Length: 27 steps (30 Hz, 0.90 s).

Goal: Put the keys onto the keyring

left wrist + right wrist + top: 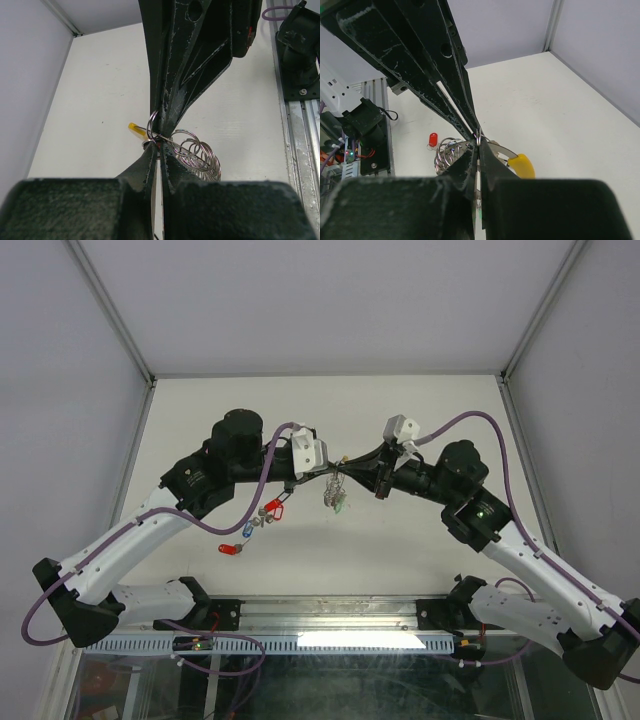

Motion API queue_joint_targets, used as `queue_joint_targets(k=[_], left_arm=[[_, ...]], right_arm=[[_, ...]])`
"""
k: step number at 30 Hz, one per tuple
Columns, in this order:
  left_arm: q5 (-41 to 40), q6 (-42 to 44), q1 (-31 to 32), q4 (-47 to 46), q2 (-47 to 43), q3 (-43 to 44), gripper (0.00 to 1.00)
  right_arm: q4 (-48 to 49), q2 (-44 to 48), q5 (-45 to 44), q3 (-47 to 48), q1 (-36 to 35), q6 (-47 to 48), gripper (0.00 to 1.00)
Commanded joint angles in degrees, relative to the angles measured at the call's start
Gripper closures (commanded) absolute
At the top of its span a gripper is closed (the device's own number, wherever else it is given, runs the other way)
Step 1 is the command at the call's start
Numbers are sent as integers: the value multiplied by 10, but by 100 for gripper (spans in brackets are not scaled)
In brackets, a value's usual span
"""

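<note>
My left gripper (337, 464) and right gripper (350, 461) meet tip to tip above the table's middle. The left gripper (159, 146) is shut on the keyring (152, 126), a small silver ring standing out of its tips, seen edge-on in the right wrist view (478, 136). The right gripper (478, 146) is shut on the blade of a yellow-tagged key (521, 165) right at the ring; its tag also shows in the left wrist view (135, 127). A bunch of silver rings (201, 155) with a green-tagged key (340, 502) hangs below the tips.
Loose keys lie on the table left of the grippers: a red-tagged one (275, 507), a blue-tagged one (248, 531) and another red-tagged one (229, 548), which also shows in the right wrist view (432, 139). Grey walls stand on three sides. The arm bases' rail (330, 640) runs along the near edge.
</note>
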State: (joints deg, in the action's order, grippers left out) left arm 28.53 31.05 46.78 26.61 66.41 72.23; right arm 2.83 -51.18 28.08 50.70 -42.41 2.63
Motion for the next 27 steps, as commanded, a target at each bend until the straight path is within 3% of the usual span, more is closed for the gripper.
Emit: queue_joint_targets(k=[1, 16, 21, 27], left_arm=[[-4, 12, 4, 9, 9, -11, 100], [-14, 7, 4, 11, 1, -7, 100], [-13, -9, 4, -13, -27, -4, 80], [-17, -18, 4, -25, -51, 2, 74]], right_arm=[[121, 28, 23, 20, -6, -15, 100], [147, 41, 8, -1, -6, -24, 100], [111, 41, 13, 2, -6, 15, 100], [63, 50, 31, 7, -6, 69, 100]])
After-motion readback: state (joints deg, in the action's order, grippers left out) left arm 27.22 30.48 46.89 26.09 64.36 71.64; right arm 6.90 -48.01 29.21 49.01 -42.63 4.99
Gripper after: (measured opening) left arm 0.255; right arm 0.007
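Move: At the right hand's shut fingertips sits the ring, about 1 cm to the right of the left hand and 1 cm above it; the black key is about 1 cm right of the left hand point, at its shut fingertips. From the right hand, that key lies about 1 cm left and 1 cm below. From the left hand, the yellow key sits some 3 cm ahead, 2 cm right and 2 cm lower, and the coil bunch hangs about 2 cm back, 1 cm right and 4 cm down. Holding almost still beside the ring at first, the left hand then opens its fingers about a quarter of the way, lets go of the black key and lifts about 1 cm, easing slightly left. The right hand keeps its pinch on the ring and draws it up about 2 cm and back 1 cm, away from the left fingertips, mostly towards the end. ##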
